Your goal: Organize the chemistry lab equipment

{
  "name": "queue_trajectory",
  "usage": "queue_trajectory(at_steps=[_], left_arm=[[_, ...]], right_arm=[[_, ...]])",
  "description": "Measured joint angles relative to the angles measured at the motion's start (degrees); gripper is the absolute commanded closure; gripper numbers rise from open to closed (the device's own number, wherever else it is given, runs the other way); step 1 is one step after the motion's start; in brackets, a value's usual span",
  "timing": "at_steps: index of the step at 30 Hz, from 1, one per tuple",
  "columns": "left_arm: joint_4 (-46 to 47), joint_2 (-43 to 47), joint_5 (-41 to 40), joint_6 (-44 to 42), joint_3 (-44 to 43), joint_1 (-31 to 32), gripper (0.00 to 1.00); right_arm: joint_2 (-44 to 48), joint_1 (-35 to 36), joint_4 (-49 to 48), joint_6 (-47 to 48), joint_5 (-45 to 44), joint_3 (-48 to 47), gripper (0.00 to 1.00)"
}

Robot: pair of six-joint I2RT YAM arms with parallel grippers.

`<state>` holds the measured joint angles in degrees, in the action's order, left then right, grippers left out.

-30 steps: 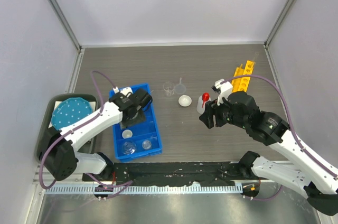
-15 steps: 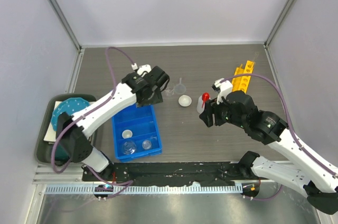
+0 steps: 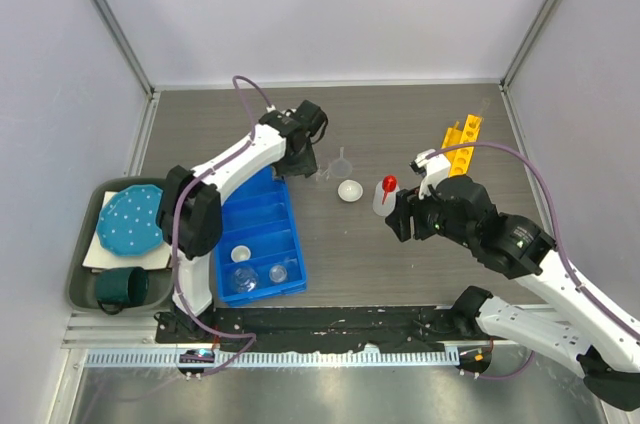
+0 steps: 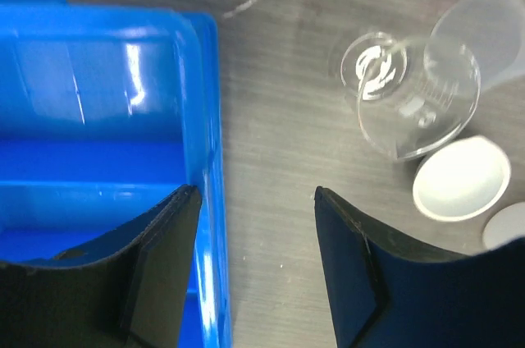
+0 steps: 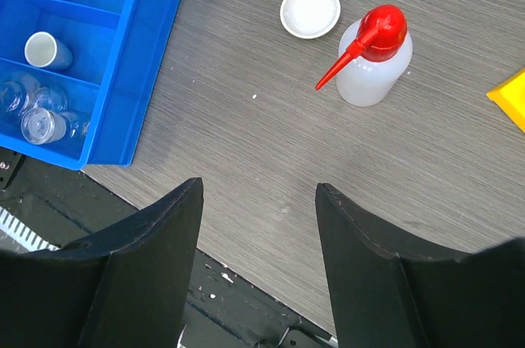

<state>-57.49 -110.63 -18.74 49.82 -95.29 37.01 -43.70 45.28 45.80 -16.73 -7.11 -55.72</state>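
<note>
A clear beaker [image 4: 418,106] stands on the table with a funnel [image 4: 484,32] beside it. The white dish [image 4: 461,177] lies just nearer. My left gripper [image 4: 258,196] is open and empty. One finger hangs over the blue bin's right rim [image 4: 209,118], the other over bare table short of the beaker [image 3: 320,170]. My right gripper [image 5: 258,192] is open and empty above the table, near the red-capped squeeze bottle [image 5: 373,57] and the dish [image 5: 310,10]. The yellow rack [image 3: 458,147] lies at the far right.
The blue bin [image 3: 262,214] holds a small white cup [image 5: 47,50] and glass vials [image 5: 37,118] in its near compartments. A grey tray [image 3: 80,274] at the left holds the teal dotted plate [image 3: 132,219] and dark mug [image 3: 122,286]. Walls enclose the table.
My left arm has swung from over the bin's middle to its far right corner, beside the beaker. The right arm has shifted slightly right. Both grippers stay open.
</note>
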Motion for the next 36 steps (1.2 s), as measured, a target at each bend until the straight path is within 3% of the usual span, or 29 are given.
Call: queue_trajectory(at_steps=[6,20,36], left_arm=[[1.03,-2.80,2.34,-2.56,-3.56,-4.50,0.38],[7.17,-5.92,8.79,-5.33,-4.92,-4.83,0.37],[0.50,-5.86,8.28,-7.89,-16.33,-4.76,0.37]], right_arm=[[0.20,0.02,0.07,0.00,-0.28,0.00,0.37],[-1.31,0.07,-1.92,0.00,-0.24,1.03,0.37],[-3.45,0.15,-5.03,0.02,0.39,2.54,0.37]])
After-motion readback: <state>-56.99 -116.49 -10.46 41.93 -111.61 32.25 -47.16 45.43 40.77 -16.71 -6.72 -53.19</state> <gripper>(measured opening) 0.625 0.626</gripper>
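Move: The blue tray's middle lies about 11 cm back and 7 cm left of the left hand, 6 cm lower. Its right rim runs back from just beside the left finger. The beaker stands some 5 cm ahead and 6 cm right of the hand, the funnel 6 cm ahead and 10 cm right, the white dish 12 cm right and barely ahead. For the right hand the tray's middle is 31 cm left, 3 cm ahead and 18 cm below. The blue tray is nudged straight by the open left hand, its left finger seeming to push the right-hand wall from inside. The hand goes forward some 4 cm beside the rim, then 3 cm right while sinking slightly, and lastly rises over 5 cm, still edging forward, to end above and just left of the beaker. It tilts about 10 degrees, left side dipping, and the fingers stay open. ##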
